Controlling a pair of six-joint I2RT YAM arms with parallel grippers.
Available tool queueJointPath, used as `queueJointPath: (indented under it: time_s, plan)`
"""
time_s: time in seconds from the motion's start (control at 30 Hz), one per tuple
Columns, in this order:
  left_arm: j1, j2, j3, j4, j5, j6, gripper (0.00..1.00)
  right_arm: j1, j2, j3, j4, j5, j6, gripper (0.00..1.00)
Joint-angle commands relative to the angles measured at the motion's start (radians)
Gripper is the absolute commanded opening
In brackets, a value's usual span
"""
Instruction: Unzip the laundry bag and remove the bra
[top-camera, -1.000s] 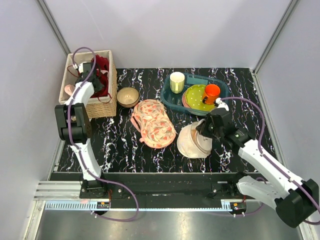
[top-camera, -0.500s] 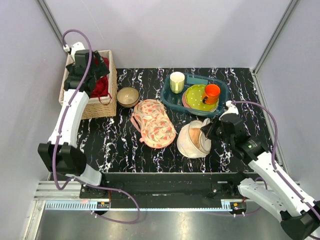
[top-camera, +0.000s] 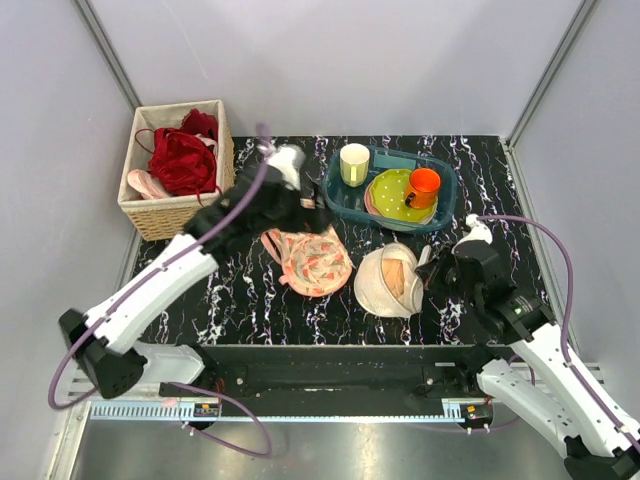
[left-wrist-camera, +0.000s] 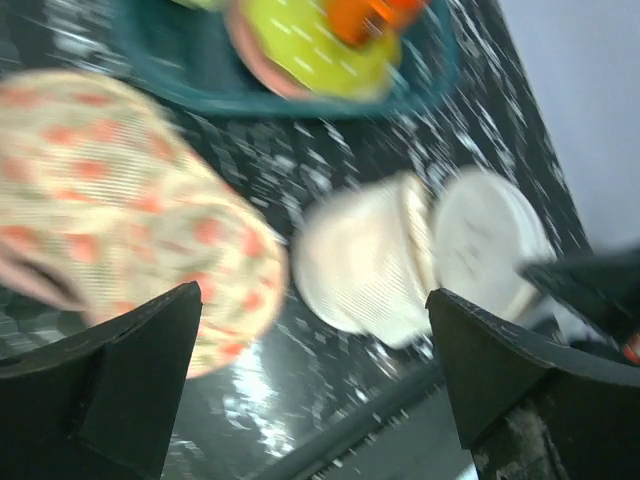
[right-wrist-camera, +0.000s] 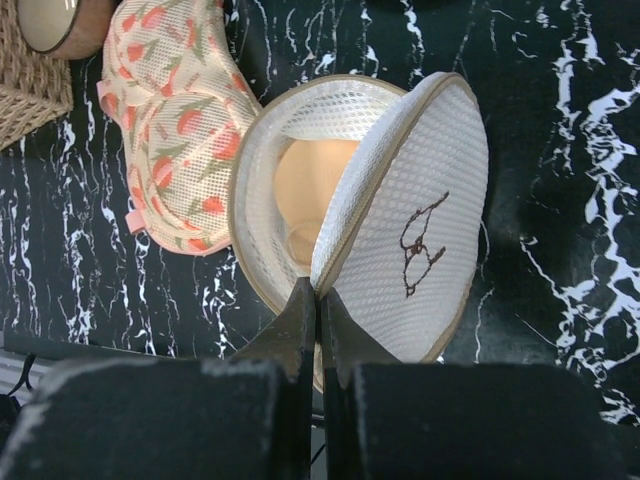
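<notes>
The white mesh laundry bag (top-camera: 374, 290) lies open on the black marble table, right of centre. Its lid (right-wrist-camera: 420, 240) stands up from the base. My right gripper (right-wrist-camera: 319, 305) is shut on the lid's zip rim at its near edge. A peach bra (right-wrist-camera: 305, 190) sits inside the bag (right-wrist-camera: 262, 190), also showing from above as the bra (top-camera: 397, 278). My left gripper (top-camera: 312, 215) hangs open over the floral cloth, left of the bag. Its blurred wrist view shows the open gripper (left-wrist-camera: 315, 390) empty, with the bag (left-wrist-camera: 365, 260) ahead between wide-spread fingers (left-wrist-camera: 110, 390).
A peach floral cloth (top-camera: 312, 255) lies flat left of the bag. Behind stands a teal tray (top-camera: 340, 195) with a cream cup (top-camera: 354, 163), a green spotted plate (top-camera: 392, 195) and an orange cup (top-camera: 423, 185). A wicker basket (top-camera: 170, 212) of red garments stands back left.
My left arm swung from the basket to above the floral cloth and its gripper opened. My right gripper drew back to the right, lifting the bag's lid wider.
</notes>
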Motion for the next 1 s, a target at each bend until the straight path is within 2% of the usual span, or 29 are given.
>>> queueJointPath:
  time_s: [0.0,0.17,0.33,0.4,0.53,0.8,0.97]
  plan:
    - [-0.183,0.101,-0.020,0.215,0.264,-0.081,0.99,0.002,-0.040,0.000,-0.081,0.073,0.019,0.00]
    - [-0.297,0.306,0.064,0.308,0.317,-0.128,0.88,0.000,-0.117,-0.010,-0.094,0.106,0.058,0.00]
    - [-0.303,0.449,0.091,0.413,0.379,-0.246,0.79,0.002,-0.119,-0.013,-0.117,0.099,0.084,0.00]
    - [-0.300,0.497,0.089,0.429,0.349,-0.265,0.72,0.000,-0.126,-0.016,-0.117,0.089,0.092,0.00]
    - [-0.300,0.560,0.083,0.489,0.309,-0.266,0.65,0.002,-0.142,-0.026,-0.121,0.100,0.092,0.00]
    - [-0.305,0.693,0.103,0.412,0.237,-0.222,0.60,0.002,-0.137,-0.023,-0.122,0.100,0.087,0.00]
    - [-0.323,0.748,0.134,0.302,0.099,-0.165,0.62,0.002,-0.128,-0.023,-0.114,0.102,0.081,0.00]
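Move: The beige bra lies inside the white laundry bag, about 8 cm back, 22 cm to the right and 26 cm below the left hand; its raised lid stands just right of it, about 9 cm back, 26 cm right and 20 cm below that hand. The strawberry bag is almost straight below, some 3 cm right and 29 cm down. From the right hand, pinching the lid's edge, the bra is level fore and aft, about 8 cm left and 15 cm below. Towards the beige bra in the open laundry bag, the left hand sweeps about 22 cm right, drawing back some 8 cm on the way, then mostly sinks into the bag's mouth, about 20 cm down in all, easing a little forward. Its fingers tip down some 25 degrees and narrow from wide open to a bit over half. The right fingers keep their pinch on the lid and draw it about 3 cm right and back. ##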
